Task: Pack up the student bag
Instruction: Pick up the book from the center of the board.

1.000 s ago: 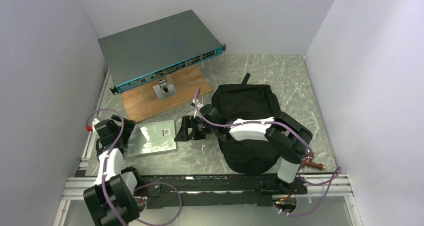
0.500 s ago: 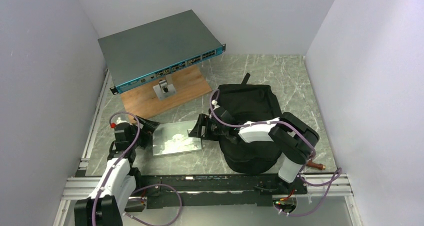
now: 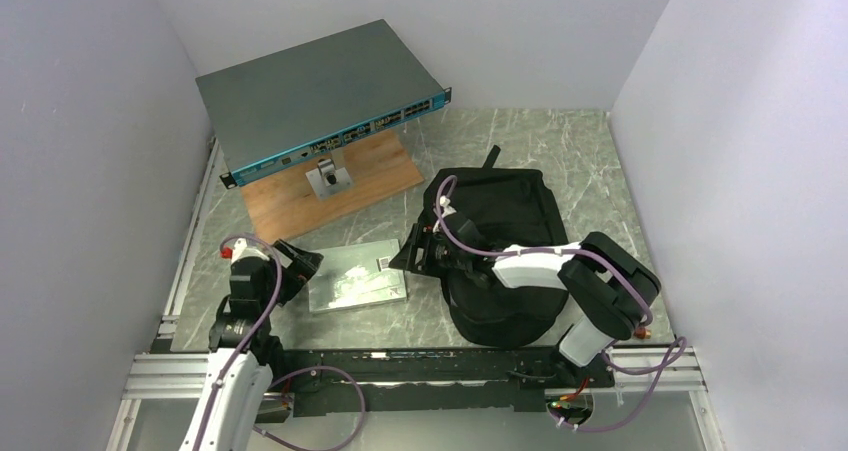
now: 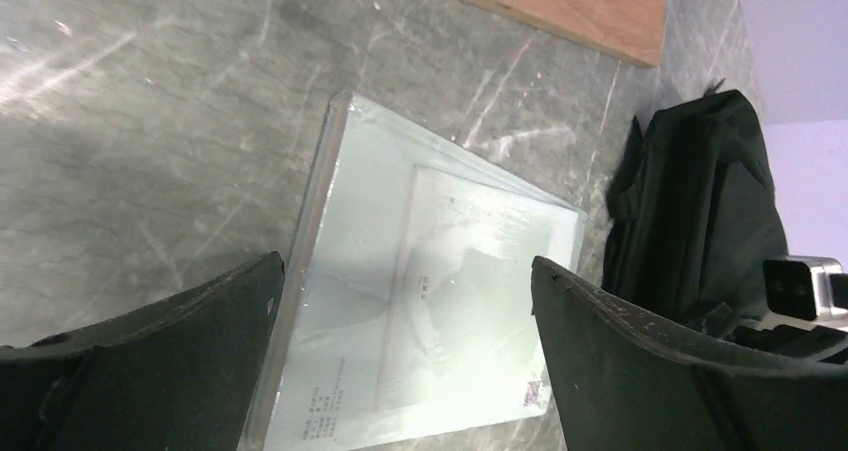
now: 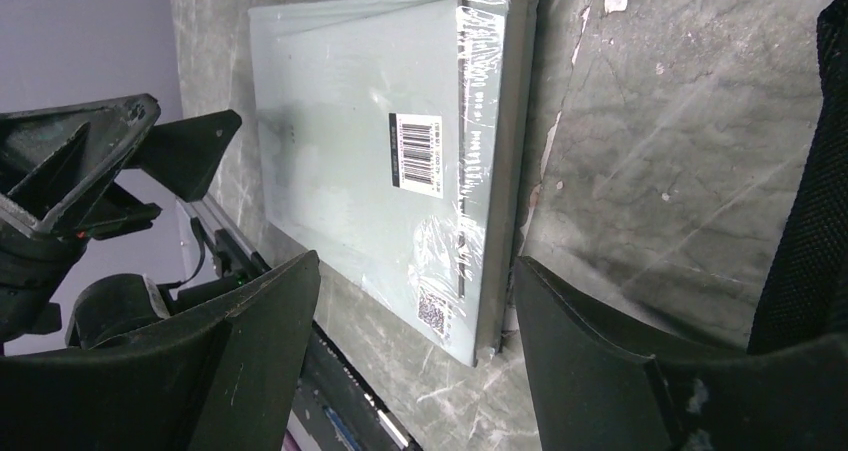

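The student bag (image 3: 500, 226), a black soft backpack, lies on the marble table right of centre, with my right arm stretched over it. It also shows at the edge of the left wrist view (image 4: 700, 201). A flat shrink-wrapped grey book (image 3: 358, 276) lies just left of the bag. My left gripper (image 3: 300, 266) stands open at the book's left edge, and the book (image 4: 430, 301) fills the gap between its fingers. At the book's right edge my right gripper (image 3: 412, 251) is open. Its jaws straddle the near corner of the book (image 5: 380, 141) without gripping it.
A grey network switch (image 3: 320, 96) rests tilted on a wooden board (image 3: 345, 186) at the back left, with a small metal stand (image 3: 327, 176) in front. Grey walls close in on both sides. A metal rail (image 3: 400, 366) runs along the near edge.
The book has slid right toward the bag. My right gripper drew back right with it and narrowed a little. My left gripper swung right up to the book's left edge.
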Robot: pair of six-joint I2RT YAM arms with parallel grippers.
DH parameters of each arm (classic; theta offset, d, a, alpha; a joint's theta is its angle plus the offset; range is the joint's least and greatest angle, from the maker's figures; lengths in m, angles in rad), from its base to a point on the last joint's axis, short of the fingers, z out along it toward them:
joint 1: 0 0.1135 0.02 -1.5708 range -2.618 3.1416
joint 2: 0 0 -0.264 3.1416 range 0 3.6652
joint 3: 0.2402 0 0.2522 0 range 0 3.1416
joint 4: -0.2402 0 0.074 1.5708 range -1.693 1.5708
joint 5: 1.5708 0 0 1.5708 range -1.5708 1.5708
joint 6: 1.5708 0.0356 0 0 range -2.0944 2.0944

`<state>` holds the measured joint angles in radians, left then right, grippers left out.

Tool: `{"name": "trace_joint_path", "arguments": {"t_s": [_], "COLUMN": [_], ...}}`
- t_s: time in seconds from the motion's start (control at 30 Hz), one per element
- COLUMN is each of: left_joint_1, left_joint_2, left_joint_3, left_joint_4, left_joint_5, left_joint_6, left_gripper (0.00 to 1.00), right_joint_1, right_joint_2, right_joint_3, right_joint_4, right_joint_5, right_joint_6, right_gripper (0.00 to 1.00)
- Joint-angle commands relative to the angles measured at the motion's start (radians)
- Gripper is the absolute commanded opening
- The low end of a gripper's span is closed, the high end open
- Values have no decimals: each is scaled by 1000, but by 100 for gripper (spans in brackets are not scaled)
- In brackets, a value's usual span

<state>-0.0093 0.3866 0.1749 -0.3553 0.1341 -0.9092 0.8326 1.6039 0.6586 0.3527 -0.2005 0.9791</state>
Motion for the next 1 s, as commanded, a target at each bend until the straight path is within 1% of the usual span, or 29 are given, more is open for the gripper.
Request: {"name": "trace_joint_path", "arguments": {"t_s": [0.0,0.13,0.2,0.27,0.37,0.5,0.63,0.77,0.8,0.87,0.97], "left_joint_1": [-13,-15,-19,-22,-26,-28,-28,-42,-51,-73,-125], "left_joint_2": [-31,149,242,292,295,246,233,280,295,328,348], "left_joint_3": [-18,-35,-19,-20,-45,-68,-81,-81,-75,-63,-50], "left_joint_4": [8,190,210,234,260,248,265,333,343,348,409], "left_joint_5": [-94,27,44,58,69,53,80,153,163,173,182], "left_joint_6": [57,91,104,112,88,76,67,39,33,19,-18], "left_gripper": [100,98,98,99,99,98,97,96,95,95,95], "right_joint_1": [-26,-26,-26,-24,-20,-20,-20,-19,-19,-19,-19], "right_joint_2": [-10,19,36,53,80,78,69,0,-17,-59,-133], "right_joint_3": [1,12,27,39,58,56,74,76,84,104,116], "right_joint_4": [12,34,41,61,72,67,71,86,76,53,19], "right_joint_5": [2,-30,-55,-92,-129,-127,-172,-201,-207,-223,-211], "right_joint_6": [-30,-30,-27,-24,-22,-34,-36,-17,-19,-26,-33], "right_gripper": [73,72,67,61,57,57,56,54,50,47,47]}}
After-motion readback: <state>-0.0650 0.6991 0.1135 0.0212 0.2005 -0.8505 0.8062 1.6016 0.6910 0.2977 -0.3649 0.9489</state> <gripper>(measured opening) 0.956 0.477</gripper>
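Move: The book lies flat between the grippers. Its middle is about 13 cm to the left gripper's right, level with it fore and aft and some 4 cm below, and about 12 cm to the right gripper's left, 1 cm ahead and 3 cm lower. The wooden board sits roughly 24 cm ahead and 6 cm right of the left gripper. The backpack's middle is about 26 cm right and 3 cm ahead of the right gripper. Drop the left gripper a good 2 cm at the book's left edge, jaws kept wide open, then ease it about 2 cm right and 2 cm forward over the book. Meanwhile sink the right gripper some 1.5 cm around the book's right edge, drawing slightly back, and narrow its jaws from three-quarters to about half open; then raise it about 2.5 cm with that edge between the fingers. ##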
